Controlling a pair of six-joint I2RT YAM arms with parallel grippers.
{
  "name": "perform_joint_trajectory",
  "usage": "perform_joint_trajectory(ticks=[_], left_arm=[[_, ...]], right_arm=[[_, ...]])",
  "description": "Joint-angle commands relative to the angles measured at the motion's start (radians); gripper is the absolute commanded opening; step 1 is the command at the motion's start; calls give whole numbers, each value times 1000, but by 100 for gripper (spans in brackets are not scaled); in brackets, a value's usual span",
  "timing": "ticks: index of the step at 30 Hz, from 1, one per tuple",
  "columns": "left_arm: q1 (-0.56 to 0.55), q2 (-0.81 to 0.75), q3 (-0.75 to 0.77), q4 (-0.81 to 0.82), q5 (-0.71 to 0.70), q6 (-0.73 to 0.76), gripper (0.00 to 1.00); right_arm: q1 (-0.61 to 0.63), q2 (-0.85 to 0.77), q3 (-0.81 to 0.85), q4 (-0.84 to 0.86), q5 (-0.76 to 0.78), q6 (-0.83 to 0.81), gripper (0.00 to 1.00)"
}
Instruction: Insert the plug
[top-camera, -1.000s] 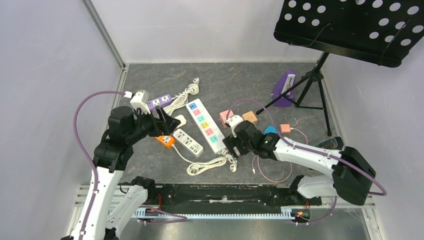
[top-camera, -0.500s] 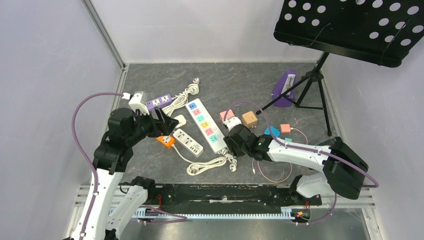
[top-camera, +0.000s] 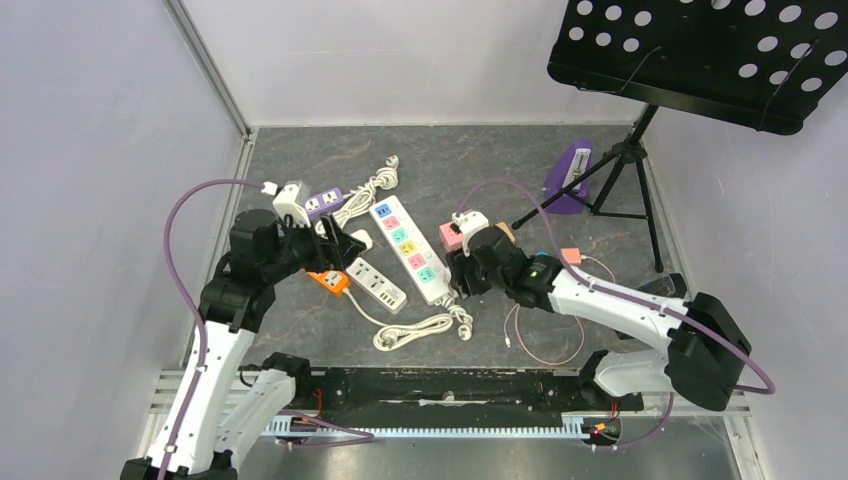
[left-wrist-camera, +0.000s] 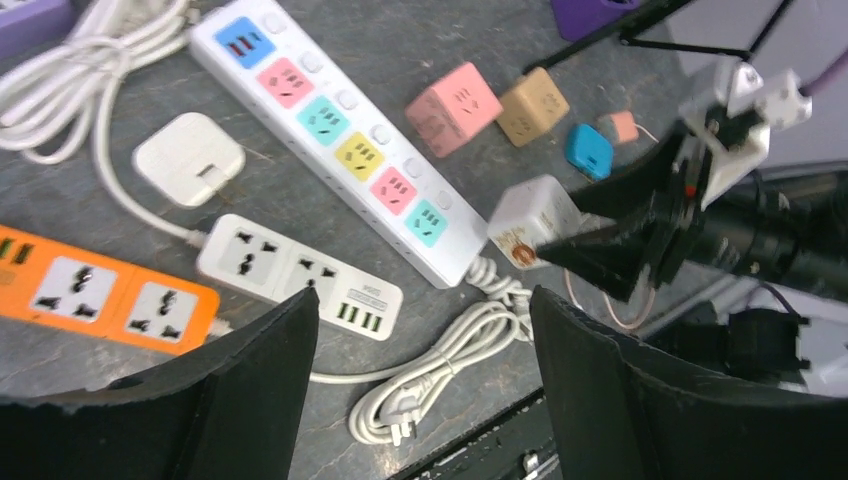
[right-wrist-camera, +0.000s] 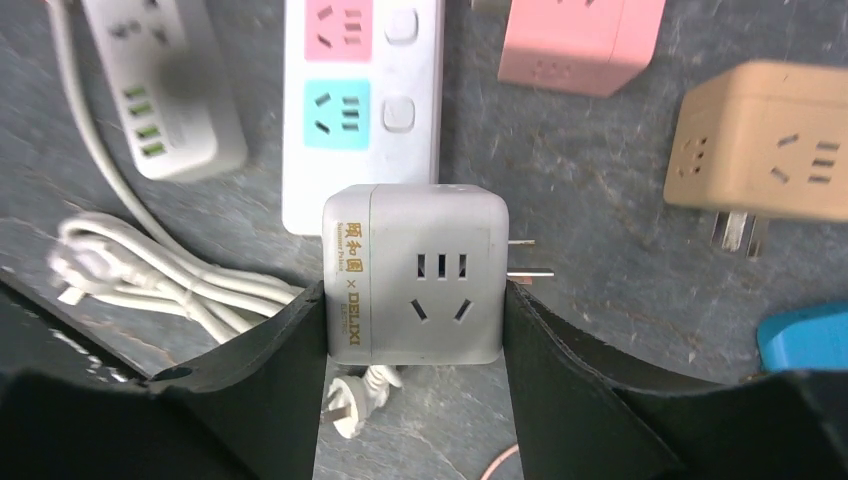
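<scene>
My right gripper (right-wrist-camera: 415, 335) is shut on a white cube plug adapter (right-wrist-camera: 415, 275), fingers on its two sides. Its metal prongs (right-wrist-camera: 530, 270) point right in the right wrist view. I hold it above the table just beyond the teal-socket end of the long white power strip (right-wrist-camera: 362, 100). In the top view the right gripper (top-camera: 462, 272) is beside the strip (top-camera: 410, 250). The left wrist view shows the cube (left-wrist-camera: 530, 215) and the strip (left-wrist-camera: 330, 130). My left gripper (left-wrist-camera: 425, 340) is open and empty, above the small strips (top-camera: 340, 245).
A small white strip (top-camera: 376, 285), orange strip (top-camera: 330, 282) and purple strip (top-camera: 325, 202) lie left. A coiled white cable (top-camera: 415, 330) lies in front. Pink (right-wrist-camera: 580, 40), tan (right-wrist-camera: 770, 140) and blue (right-wrist-camera: 805, 335) cubes lie right. A music stand (top-camera: 700, 50) and purple metronome (top-camera: 570, 175) stand at the back right.
My right gripper has shifted a little away from the near edge with the white cube in it. My left arm has moved slightly to the right.
</scene>
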Motion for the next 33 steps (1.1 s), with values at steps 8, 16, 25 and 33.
perform_joint_trajectory(ticks=[8,16,25,33], left_arm=[[-182,14,-48,224,145,179,79],[-348,-26,-148,348,36,353,83],[-454,50,-156,417,73,483,84],[-566,119,-144,477,-33,647,84]], right_arm=[[-182,-121,-22,269,-524,183,31],[-232,-144,-96,478,-713,430,31],[-238,-175,-104,554,-770,575,31],[-238,-179,-120,590,-787,658,33]])
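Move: Held in the right fingers, the white cube plug lies about 22 cm to the left hand's right, level with it in reach and some 15 cm lower; so the left gripper is as far to the right hand's left and as far above. From the right hand the long coloured strip is centred about 9 cm ahead, 11 cm left, the pink cube 12 cm ahead and 2 cm left, the orange cube 12 cm ahead and 8 cm right, all 5 to 7 cm lower. Lifting the white plug about 12 cm, the right hand keeps its grip, first easing slightly forward, then drawing back as it carries the plug left and rolls some 50 degrees until its fingers point left, almost level. The open left hand comes about 13 cm to the right and a little back and down, swinging clockwise to point at the plug, its fingers still wide. ##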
